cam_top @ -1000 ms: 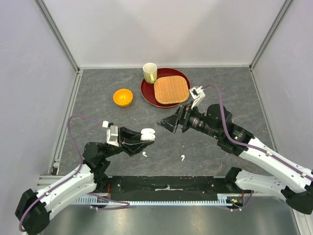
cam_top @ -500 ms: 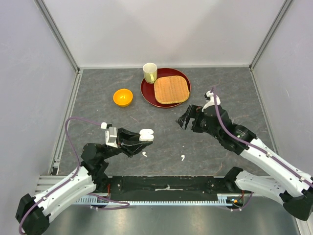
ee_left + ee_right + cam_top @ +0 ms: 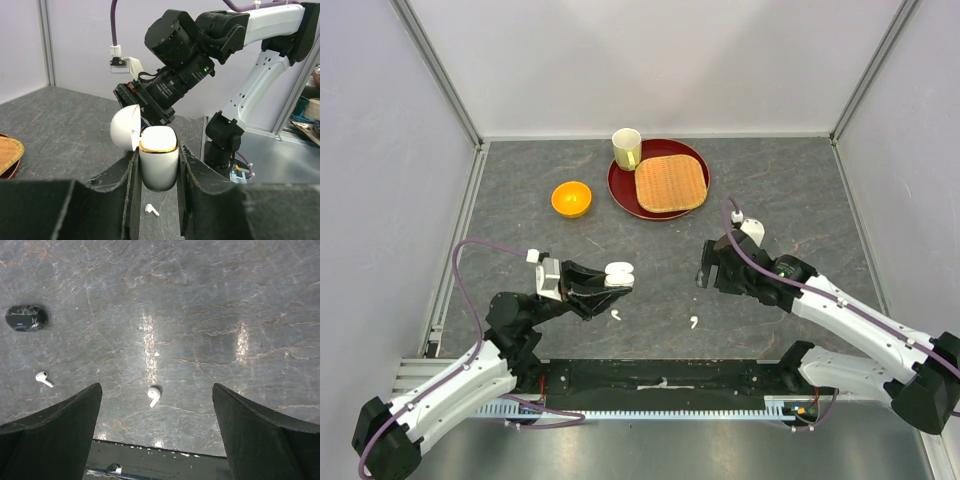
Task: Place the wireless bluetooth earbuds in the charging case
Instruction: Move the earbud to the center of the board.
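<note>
My left gripper [image 3: 618, 278] is shut on the white charging case [image 3: 158, 167], held upright above the table with its lid [image 3: 125, 128] swung open. Two white stemmed earbuds lie on the grey table: one [image 3: 616, 316] below the case, and one further right, also showing between the left fingers [image 3: 152, 209]. My right gripper [image 3: 704, 270] hangs open, pointing down. In the right wrist view its gripper [image 3: 156, 389] stands above the right earbud [image 3: 153, 396], with the other earbud [image 3: 43, 378] off to the left.
A small black rounded object with a blue light [image 3: 26, 318] lies on the table past the left earbud. At the back stand an orange bowl [image 3: 571, 198], a red plate [image 3: 620, 190] with a woven mat [image 3: 670, 183], and a pale mug [image 3: 626, 148].
The right arm has drawn back from the case toward the right and turned its open gripper down over the table. The left gripper with the case has stayed put.
</note>
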Available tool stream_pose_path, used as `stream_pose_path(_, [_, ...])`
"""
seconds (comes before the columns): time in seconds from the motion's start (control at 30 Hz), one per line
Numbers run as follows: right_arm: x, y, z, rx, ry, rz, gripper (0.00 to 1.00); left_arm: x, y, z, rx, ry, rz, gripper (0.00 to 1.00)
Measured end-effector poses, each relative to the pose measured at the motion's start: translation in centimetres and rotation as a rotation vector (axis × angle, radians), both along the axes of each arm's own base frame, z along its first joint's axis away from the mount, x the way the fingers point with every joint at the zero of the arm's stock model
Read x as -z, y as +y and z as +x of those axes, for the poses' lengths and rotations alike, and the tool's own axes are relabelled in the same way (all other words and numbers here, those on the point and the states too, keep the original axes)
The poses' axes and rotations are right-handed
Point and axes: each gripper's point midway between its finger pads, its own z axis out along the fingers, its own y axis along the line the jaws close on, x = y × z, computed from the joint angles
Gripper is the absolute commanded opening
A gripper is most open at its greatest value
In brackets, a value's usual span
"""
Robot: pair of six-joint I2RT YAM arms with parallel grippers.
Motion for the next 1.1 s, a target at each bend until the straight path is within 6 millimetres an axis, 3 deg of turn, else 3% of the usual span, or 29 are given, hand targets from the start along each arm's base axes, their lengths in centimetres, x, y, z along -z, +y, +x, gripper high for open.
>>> stream_pose_path(0.3, [-0.8, -2.0, -0.4, 0.098, -0.090, -0.188, 0.98, -0.3, 0.3, -0.2, -0.006, -0.010, -0.006, 0.02])
stream_pose_path(0.63, [0.4, -0.7, -0.7, 0.138, -0.061, -0.122, 0.98, 0.3, 1.3, -0.7, -0.039, -0.028, -0.010, 0.02])
stream_pose_path(0.83, [3.7, -0.3, -2.3, 0.155, 0.036, -0.080, 0.79, 0.3, 2.1, -1.0, -0.067, -0.045, -0.017, 0.02])
stream_pose_path(1.1, [6.7, 2.6, -3.9, 0.127, 0.126, -0.027, 0.64, 0.7, 2.8, -1.1, -0.094, -0.043, -0.014, 0.02])
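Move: The right-hand white earbud lies about 12 cm below my open right hand, roughly 5 cm back and 4 cm to its left. The other white earbud is some 20 cm left of it and 2 cm farther out; the black case is also about 20 cm to its left, but roughly 13 cm farther out. From my raised left hand, which already holds the open white case, the earbud is some 16 cm right, 2 cm ahead and 27 cm down. My right hand first sways about 2 cm right with a brief roll, comes back, then sinks some 7 cm while drawing back about 4 cm and going left towards the right-hand white earbud. The fingers tip a little more downward and start narrowing, still clear of it. My left hand eases the white case about 3 cm left, away from that earbud, grip kept. ##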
